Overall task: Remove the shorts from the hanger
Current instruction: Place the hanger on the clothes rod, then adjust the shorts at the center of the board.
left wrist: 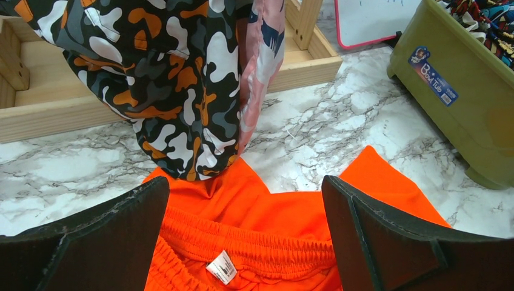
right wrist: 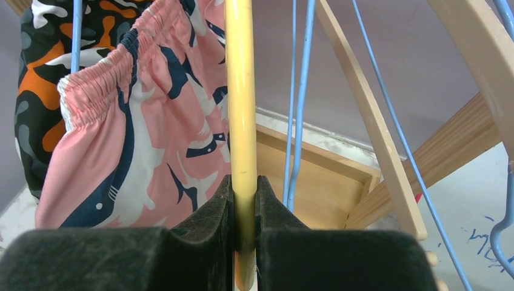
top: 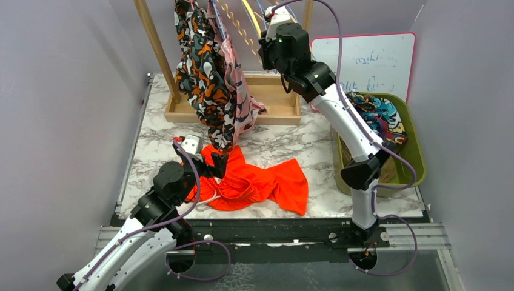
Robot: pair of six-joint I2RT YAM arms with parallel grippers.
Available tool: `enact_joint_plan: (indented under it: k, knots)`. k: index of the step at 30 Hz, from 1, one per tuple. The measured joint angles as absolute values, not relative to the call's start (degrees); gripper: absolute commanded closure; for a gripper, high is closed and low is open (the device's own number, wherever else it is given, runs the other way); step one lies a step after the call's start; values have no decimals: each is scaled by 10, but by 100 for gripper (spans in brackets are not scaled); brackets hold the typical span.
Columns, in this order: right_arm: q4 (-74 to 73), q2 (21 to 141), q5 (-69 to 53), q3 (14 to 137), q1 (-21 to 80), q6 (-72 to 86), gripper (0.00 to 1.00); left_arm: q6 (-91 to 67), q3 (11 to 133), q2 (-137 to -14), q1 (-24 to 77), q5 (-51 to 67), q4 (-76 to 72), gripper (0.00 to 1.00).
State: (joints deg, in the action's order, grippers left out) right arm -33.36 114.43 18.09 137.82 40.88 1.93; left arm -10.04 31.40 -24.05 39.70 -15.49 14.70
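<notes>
Bright orange shorts [top: 260, 182] [left wrist: 254, 218] lie spread on the marble table, waistband and white label facing the left wrist camera. My left gripper [top: 209, 160] [left wrist: 245, 188] hovers well above that waistband, open wide, with nothing between its fingers. Black-orange-white blotch print shorts [top: 203, 73] [left wrist: 163, 79] [right wrist: 36, 79] and pink print shorts [top: 239, 91] [left wrist: 263, 60] [right wrist: 139, 139] hang from the rack. High up at the rack, my right gripper [top: 274, 24] [right wrist: 243, 182] is shut on the bar of a yellow hanger [right wrist: 240, 91], which carries no shorts that I can see.
Thin blue hangers [right wrist: 300, 91] hang right of the yellow one. The wooden rack's base tray [top: 273, 112] and post [top: 156, 42] stand at the back. At right, a green tub [top: 412, 151] [left wrist: 467, 91] holds multicolour print shorts [top: 379, 115]; a whiteboard [top: 370, 60] leans behind it.
</notes>
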Motion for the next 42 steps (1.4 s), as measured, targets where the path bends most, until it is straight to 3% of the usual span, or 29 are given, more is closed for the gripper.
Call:
enact_joint_plan:
  k: [5,6,8,12,23,32,37,42]
  knots:
    - [-335,1146,169,1380,409,24,88,-100,314,-241,397,-155,147,1]
    - [-332,1143,168,1372,409,26,83,-101,314,-241,397,-155,147,1]
    - [-320,1137,162,1354,408,30,64,-100,314,-241,397,-155,147,1]
    - [-314,1100,146,1292,405,36,47,-100,314,-241,397,-155,148,1]
    - [-248,878,70,1018,405,48,39,-100,314,-245,397,-155,150,1]
    - [-72,629,-32,622,405,104,30,-101,314,-249,397,-166,156,1]
    - [-12,602,-137,481,406,129,24,-108,314,-249,397,-200,163,1]
    - [34,647,-211,432,429,134,20,-131,314,-240,394,-277,184,1]
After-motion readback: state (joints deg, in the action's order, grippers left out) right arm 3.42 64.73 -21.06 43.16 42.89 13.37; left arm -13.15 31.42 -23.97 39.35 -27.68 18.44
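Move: The right hand still pinches the near lower end of the yellow hanger; the orange shorts lie on the table about 25 cm back, 4 cm to its left and some 40 cm below. The pink shorts hang roughly 9 cm to its left, 3 cm ahead and 12 below; the camouflage shorts hang about 16 cm left, level with it and 15 below. From the left hand, the orange shorts lie some 9 cm right, 1 cm back and 22 below. The right fingers open and let go of the yellow hanger, and the hand first draws back almost level out of the hangers, then sweeps back and steeply down towards the orange shorts, about 24 cm back and 22 cm down in all, turning some 35 degrees counter-clockwise and tipping its fingers down as they keep widening. Late on, the left hand, still wide open above the shorts, swings about 4 cm to its left, turning some 15 degrees counter-clockwise. ##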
